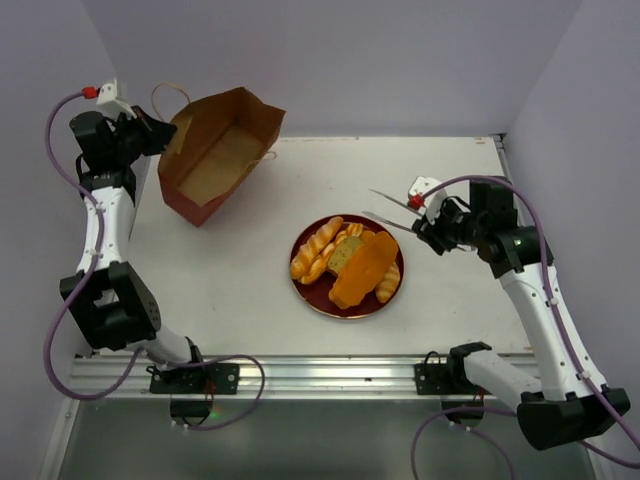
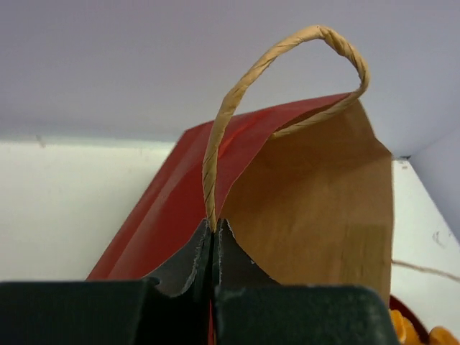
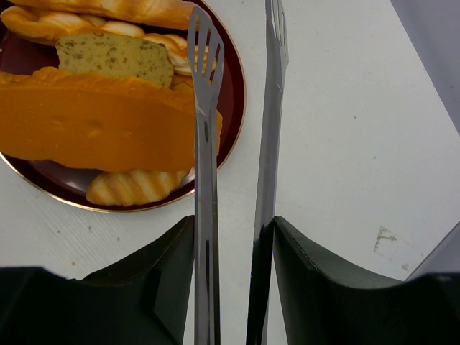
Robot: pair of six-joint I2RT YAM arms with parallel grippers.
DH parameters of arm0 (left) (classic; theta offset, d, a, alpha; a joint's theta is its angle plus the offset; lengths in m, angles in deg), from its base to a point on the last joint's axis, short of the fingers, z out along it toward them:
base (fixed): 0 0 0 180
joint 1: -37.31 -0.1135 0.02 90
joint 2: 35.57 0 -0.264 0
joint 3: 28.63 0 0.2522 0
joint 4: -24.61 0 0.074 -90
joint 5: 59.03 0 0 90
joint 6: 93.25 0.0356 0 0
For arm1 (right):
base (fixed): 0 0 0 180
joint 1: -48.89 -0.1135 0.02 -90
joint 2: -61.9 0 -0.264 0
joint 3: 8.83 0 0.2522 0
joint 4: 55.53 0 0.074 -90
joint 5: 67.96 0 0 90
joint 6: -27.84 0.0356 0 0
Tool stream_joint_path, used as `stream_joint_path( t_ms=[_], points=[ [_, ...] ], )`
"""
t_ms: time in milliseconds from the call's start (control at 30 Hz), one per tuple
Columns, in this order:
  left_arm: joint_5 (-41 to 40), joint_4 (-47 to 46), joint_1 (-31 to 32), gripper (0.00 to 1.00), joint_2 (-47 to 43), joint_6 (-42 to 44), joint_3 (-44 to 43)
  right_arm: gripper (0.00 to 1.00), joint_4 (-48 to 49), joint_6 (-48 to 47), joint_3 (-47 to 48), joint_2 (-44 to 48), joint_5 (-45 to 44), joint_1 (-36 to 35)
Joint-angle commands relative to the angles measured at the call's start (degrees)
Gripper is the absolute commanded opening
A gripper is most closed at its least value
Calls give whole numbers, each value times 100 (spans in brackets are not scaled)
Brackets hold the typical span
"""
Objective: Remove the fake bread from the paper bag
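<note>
The paper bag (image 1: pixel 215 155), dark red outside and brown inside, stands tilted at the back left with its mouth open upward. No bread shows inside it. My left gripper (image 1: pixel 150 135) is shut on the bag's rim (image 2: pixel 244 136) at the foot of a tan cord handle (image 2: pixel 215 151). The fake bread (image 1: pixel 348 265) lies piled on a round dark-red plate (image 1: pixel 318 300): an orange slab (image 3: pixel 93 129), a tan slice (image 3: pixel 115 57) and ridged loaves (image 3: pixel 133 185). My right gripper (image 3: pixel 233 223), part open, holds metal tongs (image 3: pixel 205 144), whose tips stand apart beside the plate's right edge.
The tongs (image 1: pixel 385 210) reach out from my right gripper (image 1: pixel 432 232) toward the plate's upper right. Walls close the table at the back and on both sides. An aluminium rail (image 1: pixel 320 372) with both arm bases runs along the near edge.
</note>
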Motion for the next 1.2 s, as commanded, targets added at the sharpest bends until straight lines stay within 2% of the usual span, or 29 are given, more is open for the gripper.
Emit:
stream_joint_path(
  t_ms=[0, 167, 267, 367, 400, 467, 500, 700, 867, 900, 967, 1000, 1167],
  points=[
    [108, 504, -284, 0, 573, -1070, -249, 49, 318, 131, 23, -34, 107, 76],
    [328, 670, -285, 2, 1249, -1000, -530, 49, 494, 403, 128, -253, -148, 146],
    [284, 828, -294, 8, 1409, -877, -653, 49, 590, 623, 208, -437, -236, 251],
    [240, 838, -337, 22, 1392, -824, -689, 49, 731, 904, 252, -622, -236, 445],
    [214, 855, -355, 30, 1365, -807, -697, 49, 775, 983, 252, -666, -193, 506],
    [187, 899, -381, 40, 1295, -763, -759, 49, 880, 1176, 252, -772, -87, 682],
    [170, 925, -381, 49, 1269, -736, -794, 49, 915, 1238, 252, -868, -52, 743],
    [-76, 970, -381, 68, 926, -692, -830, 48, 1267, 1634, 199, -1115, 177, 1078],
    [-112, 873, -381, 72, 601, -797, -750, 48, 1627, 1976, 147, -1422, 335, 1491],
    [-121, 838, -381, 78, 557, -832, -742, 48, 1689, 2038, 138, -1484, 396, 1543],
    [-68, 750, -373, 80, 443, -964, -733, 47, 1917, 2240, 112, -1711, 449, 1719],
    [-68, 741, -381, 86, 416, -999, -750, 47, 2013, 2319, 85, -1800, 475, 1781],
    [2, 741, -373, 88, 197, -1114, -838, 47, 2681, 2864, 15, -2537, 529, 2018]
  ],
)
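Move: The left hand holds the empty paper bag by its near-left handle. The bag's middle is roughly level, 11 cm to the right and 13 cm below; the table spot for its base lies some 9 cm back, 10 cm right and 33 cm down. The bread plate is about 21 cm back, 35 cm right and 32 cm below. From the right hand, holding the tongs, a small table mark lies 14 cm ahead, 14 cm right and 25 cm below, the plate 17 cm left, 1 cm back and 23 cm below. Still gripping the handle, the left hand lowers the bag about 11 cm, easing slightly forward and left while its fingers tip down, then opens wide and lets go, rising clear and slightly back. Meanwhile the right hand keeps the tongs and carries them forward, right and down, away from the plate, swinging some 30 degrees clockwise. ##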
